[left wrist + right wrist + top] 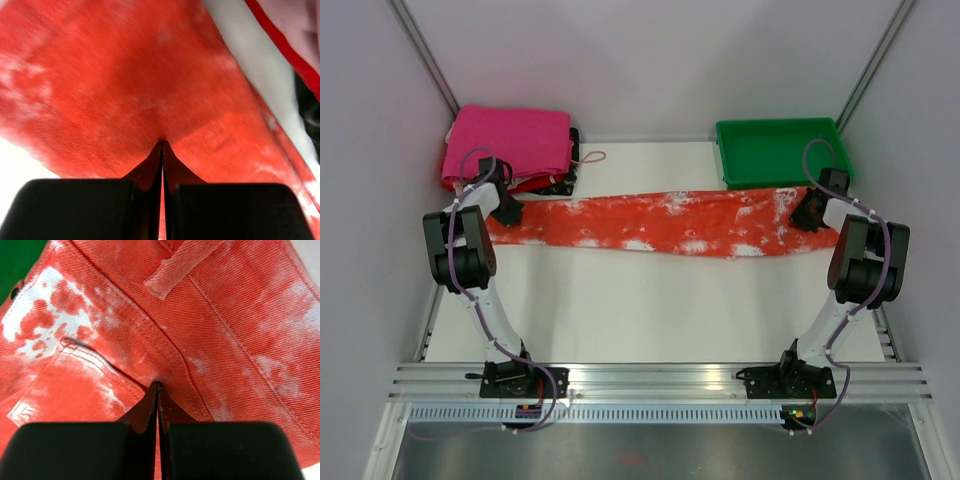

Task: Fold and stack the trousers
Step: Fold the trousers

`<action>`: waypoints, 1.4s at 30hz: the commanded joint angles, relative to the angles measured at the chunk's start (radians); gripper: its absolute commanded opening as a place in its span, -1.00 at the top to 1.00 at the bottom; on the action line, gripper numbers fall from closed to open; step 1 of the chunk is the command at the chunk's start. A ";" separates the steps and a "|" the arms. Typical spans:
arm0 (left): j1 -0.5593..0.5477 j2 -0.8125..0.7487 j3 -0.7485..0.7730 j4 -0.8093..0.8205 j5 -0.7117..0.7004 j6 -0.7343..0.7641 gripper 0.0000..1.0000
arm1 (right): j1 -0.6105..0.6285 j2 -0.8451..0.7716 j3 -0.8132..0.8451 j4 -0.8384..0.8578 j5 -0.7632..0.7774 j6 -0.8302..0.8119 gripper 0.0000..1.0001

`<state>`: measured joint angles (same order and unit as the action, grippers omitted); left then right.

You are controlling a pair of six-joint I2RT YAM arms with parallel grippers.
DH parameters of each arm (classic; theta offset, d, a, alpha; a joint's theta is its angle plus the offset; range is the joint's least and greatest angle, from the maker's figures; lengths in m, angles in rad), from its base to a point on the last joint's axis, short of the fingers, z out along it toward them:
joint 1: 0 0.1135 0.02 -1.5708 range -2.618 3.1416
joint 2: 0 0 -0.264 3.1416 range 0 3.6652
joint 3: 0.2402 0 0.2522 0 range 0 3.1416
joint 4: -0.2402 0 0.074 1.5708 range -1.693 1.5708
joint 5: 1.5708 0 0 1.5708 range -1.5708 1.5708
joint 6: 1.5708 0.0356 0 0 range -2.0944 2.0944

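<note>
The trousers (660, 225), orange-red with white blotches, lie stretched in a long band across the white table (650, 310). My left gripper (508, 213) is shut on their left end. In the left wrist view its jaws (162, 145) meet on a pinch of the red fabric (125, 90). My right gripper (807, 215) is shut on the right end, the waist end. In the right wrist view the closed tips (157, 386) bite the cloth (225, 340) just below a pocket seam and a belt loop (180, 265).
A folded magenta-pink cloth (510, 140) sits on a small stack of dark items at the back left, close to my left gripper. A green bin (780, 150) stands at the back right, just behind my right gripper. Walls close in both sides.
</note>
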<state>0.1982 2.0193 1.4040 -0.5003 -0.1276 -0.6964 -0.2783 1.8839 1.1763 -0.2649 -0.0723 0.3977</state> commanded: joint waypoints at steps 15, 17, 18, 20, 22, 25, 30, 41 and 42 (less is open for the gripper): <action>0.058 -0.140 -0.243 -0.164 -0.202 -0.106 0.95 | -0.002 -0.227 -0.288 -0.092 0.261 -0.030 1.00; 0.070 -0.165 -0.284 -0.173 -0.205 -0.115 0.95 | -0.002 -0.256 -0.313 -0.115 0.256 -0.019 1.00; 0.079 -0.192 -0.295 -0.185 -0.208 -0.118 0.95 | -0.002 -0.272 -0.325 -0.119 0.253 -0.013 1.00; 0.086 -0.227 -0.335 -0.196 -0.230 -0.126 0.95 | -0.001 -0.344 -0.369 -0.126 0.272 0.000 1.00; 0.087 -0.292 -0.377 -0.201 -0.236 -0.130 0.95 | -0.002 -0.443 -0.406 -0.140 0.330 0.012 0.99; 0.087 -0.362 -0.402 -0.181 -0.222 -0.094 0.95 | -0.001 -0.599 -0.415 -0.155 0.310 0.004 0.99; 0.083 -0.471 -0.323 -0.202 -0.173 -0.012 0.95 | 0.008 -0.749 -0.365 -0.065 -0.001 0.010 0.98; -0.101 -0.757 -0.433 0.092 0.295 -0.017 0.95 | 0.485 -0.471 -0.213 0.042 -0.064 0.110 1.00; -0.135 -0.761 -0.459 0.109 0.281 -0.035 0.95 | 0.531 -0.451 -0.211 0.052 -0.046 0.121 1.00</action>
<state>0.1677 1.2541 1.0267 -0.4911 0.0082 -0.6819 0.1654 1.3773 0.9573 -0.2543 -0.1387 0.4496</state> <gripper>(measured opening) 0.025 0.003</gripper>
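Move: The left hand's shut fingertips rest on the trousers' leg end, with the middle of the laid-out trousers some 43 cm to its right and about 1 cm back. The right hand's shut tips are on the waist end, by the pocket, with that same middle about 39 cm to its left and level with it. The pink pile lies about 20 cm ahead of the left hand, and the green tray about 22 cm ahead and 5 cm left of the right. With fingers kept shut, both hands drag the two ends of the trousers straight back towards the robot, sliding low over the table for about 15 cm, away from the pink pile and the green tray, the left drifting slightly left while its wrist turns a little counter-clockwise. Then both lift off the cloth by some 15 cm and come partway forward again, fingertips swinging up and forward, the right sweeping about 20 cm left above the trousers and starting to sink, the left edging right. ##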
